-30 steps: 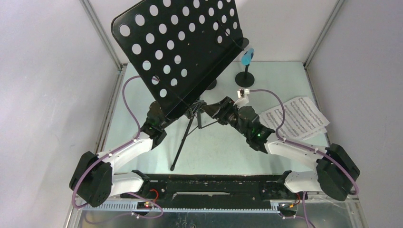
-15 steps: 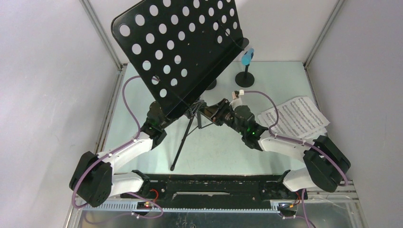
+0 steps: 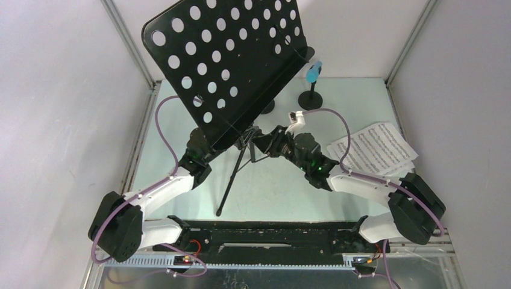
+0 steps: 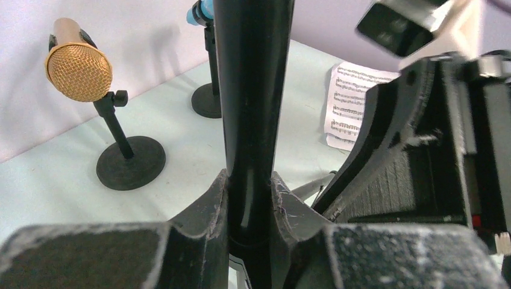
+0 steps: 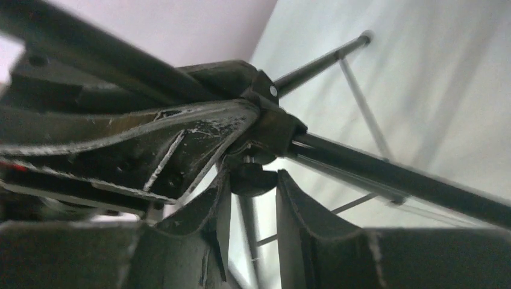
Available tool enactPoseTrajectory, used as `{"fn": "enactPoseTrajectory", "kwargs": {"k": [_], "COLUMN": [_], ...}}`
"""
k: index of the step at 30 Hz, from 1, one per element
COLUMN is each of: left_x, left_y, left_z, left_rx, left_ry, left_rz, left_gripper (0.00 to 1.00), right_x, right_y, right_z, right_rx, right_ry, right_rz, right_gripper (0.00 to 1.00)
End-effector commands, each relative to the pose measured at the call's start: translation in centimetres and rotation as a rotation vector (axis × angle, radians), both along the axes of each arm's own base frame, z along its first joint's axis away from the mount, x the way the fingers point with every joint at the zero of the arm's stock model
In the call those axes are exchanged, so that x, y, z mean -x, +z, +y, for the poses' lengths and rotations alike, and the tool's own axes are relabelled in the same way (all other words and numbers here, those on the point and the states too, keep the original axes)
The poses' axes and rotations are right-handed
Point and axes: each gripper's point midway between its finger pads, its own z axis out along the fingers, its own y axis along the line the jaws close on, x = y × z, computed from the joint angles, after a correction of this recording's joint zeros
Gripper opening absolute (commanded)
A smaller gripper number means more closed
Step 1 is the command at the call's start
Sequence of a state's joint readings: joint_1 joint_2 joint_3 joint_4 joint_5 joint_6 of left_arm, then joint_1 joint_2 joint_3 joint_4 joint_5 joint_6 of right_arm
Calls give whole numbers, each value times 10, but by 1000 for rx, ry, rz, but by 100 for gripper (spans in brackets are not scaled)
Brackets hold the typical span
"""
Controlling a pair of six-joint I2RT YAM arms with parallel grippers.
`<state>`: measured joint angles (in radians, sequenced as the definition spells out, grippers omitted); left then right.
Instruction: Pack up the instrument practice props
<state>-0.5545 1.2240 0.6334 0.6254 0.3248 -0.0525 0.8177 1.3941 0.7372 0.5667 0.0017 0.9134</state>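
The black music rack stands at mid-table, its perforated desk (image 3: pixel 229 60) tilted over both arms. My left gripper (image 4: pixel 250 198) is shut on the rack's upright pole (image 4: pixel 250 108). My right gripper (image 5: pixel 253 188) reaches in from the right, its fingertips (image 5: pixel 220 198) pressed on either side of the small black knob (image 5: pixel 253 176) at the tripod hub. White sheet-music pages (image 3: pixel 373 150) lie at the right. The tan microphone (image 4: pixel 78 66) and the light-blue microphone (image 3: pixel 313 72) sit in round-based black holders (image 4: pixel 131 162) at the back.
A tripod leg (image 3: pixel 232 180) slants toward the near edge between the arms. White walls with metal posts (image 3: pixel 129 42) close in the table on three sides. The right arm's cable (image 3: pixel 337 120) loops above the pages.
My right gripper has moved left to the tripod hub and narrowed its jaws onto the knob. The left gripper and the rack have stayed put.
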Motion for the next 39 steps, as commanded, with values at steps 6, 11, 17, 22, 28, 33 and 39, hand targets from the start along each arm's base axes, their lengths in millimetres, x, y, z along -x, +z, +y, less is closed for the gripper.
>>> {"fn": "enactPoseTrajectory", "kwargs": {"k": [6,11,17,22,28,33,39], "left_x": [40,39,38,35,25,24,27], "left_y": [-103,-104,-105,-105,-96,-61,-14], "left_z": [-9,-8,-8,-5,4,13,21], "left_rx": [-187,-190,-193,-183,-142,-69,9], "left_ry": [-115,-110,-104,-76,21,74,102], "left_rz": [333,332,334,338,338,277,213], "left_gripper": [1,1,1,3,17,29,73], "right_x": [27,26,19,27,51,71,68], "right_y": [1,-21,-24,3,42,15,-8], "right_z": [13,9,6,5,-15,-42,-72], "right_rx": [905,1382,1590,1454,1056,834,776], "right_ry": [186,195,122,39,9,167,225], "right_rz": [-963,-1243,-1315,-1278,-1117,-986,-901], "right_gripper": [12,14,23,52,69,70,70]}}
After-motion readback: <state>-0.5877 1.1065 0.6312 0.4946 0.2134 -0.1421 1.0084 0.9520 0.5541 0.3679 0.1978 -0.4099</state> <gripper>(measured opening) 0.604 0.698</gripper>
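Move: The right gripper already has the stand's small black clamp knob between its fingertips. The left gripper already grips the stand's pole; from it the knob lies about 3 cm back, 3 cm to its right and 5 cm lower. From the right hand, the blue microphone stands some 35 cm ahead and 22 cm to the right, the orange one about 34 cm ahead and 3 cm right, and the sheet music roughly 12 cm ahead and 42 cm right, flat on the table. Keep the knob pinched and roll the right wrist about 110 degrees counter-clockwise, seen from behind the hand, staying in place. Then open the fingers, draw back about 5 cm and swing right, away from the stand, rising a little and rolling partly back. Hold the pole with the left gripper until near the end, then open it, easing slightly up and back. ##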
